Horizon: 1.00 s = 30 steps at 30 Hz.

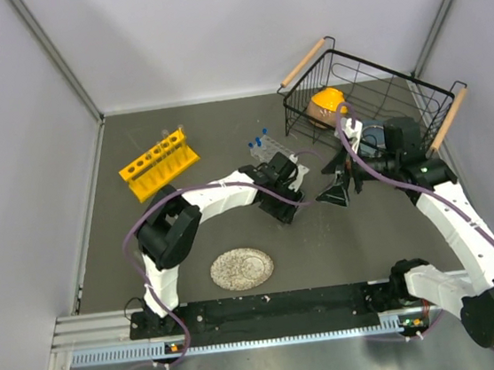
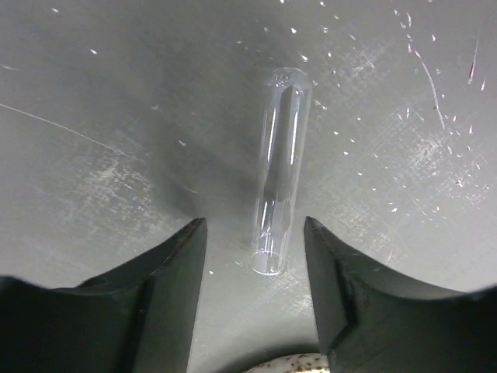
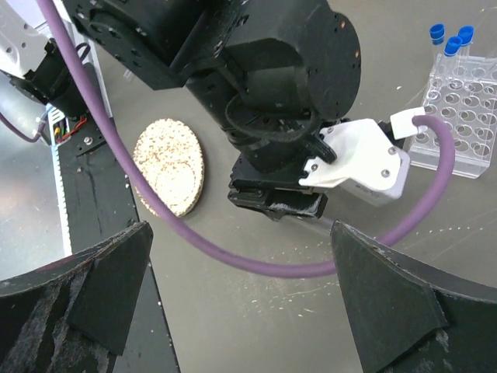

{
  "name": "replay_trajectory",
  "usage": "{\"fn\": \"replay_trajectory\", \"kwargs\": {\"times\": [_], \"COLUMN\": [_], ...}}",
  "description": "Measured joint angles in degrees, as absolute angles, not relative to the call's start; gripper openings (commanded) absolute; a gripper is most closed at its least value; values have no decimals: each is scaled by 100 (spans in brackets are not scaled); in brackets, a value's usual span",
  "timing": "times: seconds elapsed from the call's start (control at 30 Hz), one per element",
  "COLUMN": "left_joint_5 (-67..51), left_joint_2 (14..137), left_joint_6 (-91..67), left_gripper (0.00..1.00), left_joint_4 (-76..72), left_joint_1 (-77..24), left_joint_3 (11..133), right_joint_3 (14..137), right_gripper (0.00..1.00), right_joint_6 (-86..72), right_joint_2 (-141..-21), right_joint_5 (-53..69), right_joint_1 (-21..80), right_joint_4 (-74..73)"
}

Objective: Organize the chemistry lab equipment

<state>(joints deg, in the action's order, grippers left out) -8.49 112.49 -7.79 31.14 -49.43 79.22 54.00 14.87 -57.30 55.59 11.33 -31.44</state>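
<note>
A long clear test tube (image 2: pixel 279 167) lies flat on the grey table, its open end toward me. My left gripper (image 2: pixel 255 227) is open astride that open end, with a gap on each side and no contact. From above, the left gripper (image 1: pixel 289 210) sits mid-table and hides the tube. My right gripper (image 1: pixel 337 194) hovers just to its right, wide open and empty (image 3: pixel 239 227), looking at the left wrist. The yellow tube rack (image 1: pixel 159 165) stands at the back left. A small clear plastic rack (image 1: pixel 275 150) holds blue-capped vials (image 1: pixel 259 138).
A black wire basket (image 1: pixel 415 94) with an orange dish stands at the back right, close behind the right arm. A round speckled disc (image 1: pixel 241 269) lies near the front edge. The left arm's purple cable (image 3: pixel 256 268) loops across in front of the right gripper.
</note>
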Motion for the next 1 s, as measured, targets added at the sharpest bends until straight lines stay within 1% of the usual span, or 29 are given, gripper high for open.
{"fn": "replay_trajectory", "kwargs": {"times": [0.1,0.13,0.17,0.23,0.27,0.3,0.33,0.43,0.53,0.57,0.63,0.8,0.87,0.9,1.0], "left_joint_5": [-762,-729,-692,-609,-569,-528,-523,-478,-416,-399,-355,-344,-368,-388,-434], "left_joint_2": [11279,11290,11301,11301,11299,11290,11266,11072,10809,10691,10390,9297,8718,8084,7491], "left_joint_6": [-823,-849,-873,-941,-998,-1055,-1087,-1264,-1457,-1525,-1691,-2163,-2394,-2644,-2954], "left_gripper": [45,44,39,27,26,24,19,14,12,10,10,10,11,10,11], "left_joint_4": [3100,3094,3092,3076,3046,2995,2954,2620,2233,2123,1909,1105,607,-12,-950], "left_joint_1": [-5015,-5033,-5048,-5074,-5074,-5074,-5074,-5074,-5074,-5074,-5074,-5072,-5072,-5072,-5074], "left_joint_3": [7918,7907,7889,7828,7800,7771,7736,7406,6989,6818,6407,5330,4897,4445,3918], "right_joint_3": [5400,5400,5400,5400,5400,5400,5400,5398,5393,5387,5330,5046,4923,4801,4604], "right_gripper": [99,99,99,99,99,99,99,99,99,99,99,99,99,99,98], "right_joint_6": [1487,1487,1490,1490,1492,1494,1496,1518,1570,1597,1658,1852,1852,1769,1179], "right_joint_2": [-5758,-5765,-5776,-5791,-5793,-5793,-5793,-5793,-5793,-5791,-5791,-5787,-5787,-5817,-5933], "right_joint_5": [5559,5557,5559,5557,5557,5557,5557,5566,5690,5743,5951,6716,6991,7223,7323], "right_joint_1": [1133,1133,1133,1133,1133,1133,1133,1133,1133,1133,1133,1133,1133,1133,1133], "right_joint_4": [-3144,-3144,-3144,-3144,-3144,-3144,-3144,-3144,-3142,-3138,-3124,-3074,-3013,-2845,-2176]}}
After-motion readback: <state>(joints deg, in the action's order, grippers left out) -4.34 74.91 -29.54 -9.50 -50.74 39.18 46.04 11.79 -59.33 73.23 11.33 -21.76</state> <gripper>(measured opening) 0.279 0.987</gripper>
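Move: The loose test tube lies under the left fingers, its middle about 2 cm ahead of that hand, 3 cm to the right and 2 cm below, with its open end already between the pads. The speckled plate is roughly 12 cm back and 11 cm left of the left hand, and the clear tube block about 17 cm ahead and 1 cm left. From the right hand, the tube is some 13 cm left, 3 cm ahead and 23 cm below. The left hand sinks a last centimetre and pinches the test tube near its open end, then draws back and left about 3 cm each way and, with its hold kept, lifts it some 10 cm off the table, the fingers swinging over 30 degrees up towards the robot's right while the hand turns a little counter-clockwise. The right hand, fingers still wide open, waits at first, then eases back about 4 cm and 2 cm left, turning some 15 degrees counter-clockwise. ##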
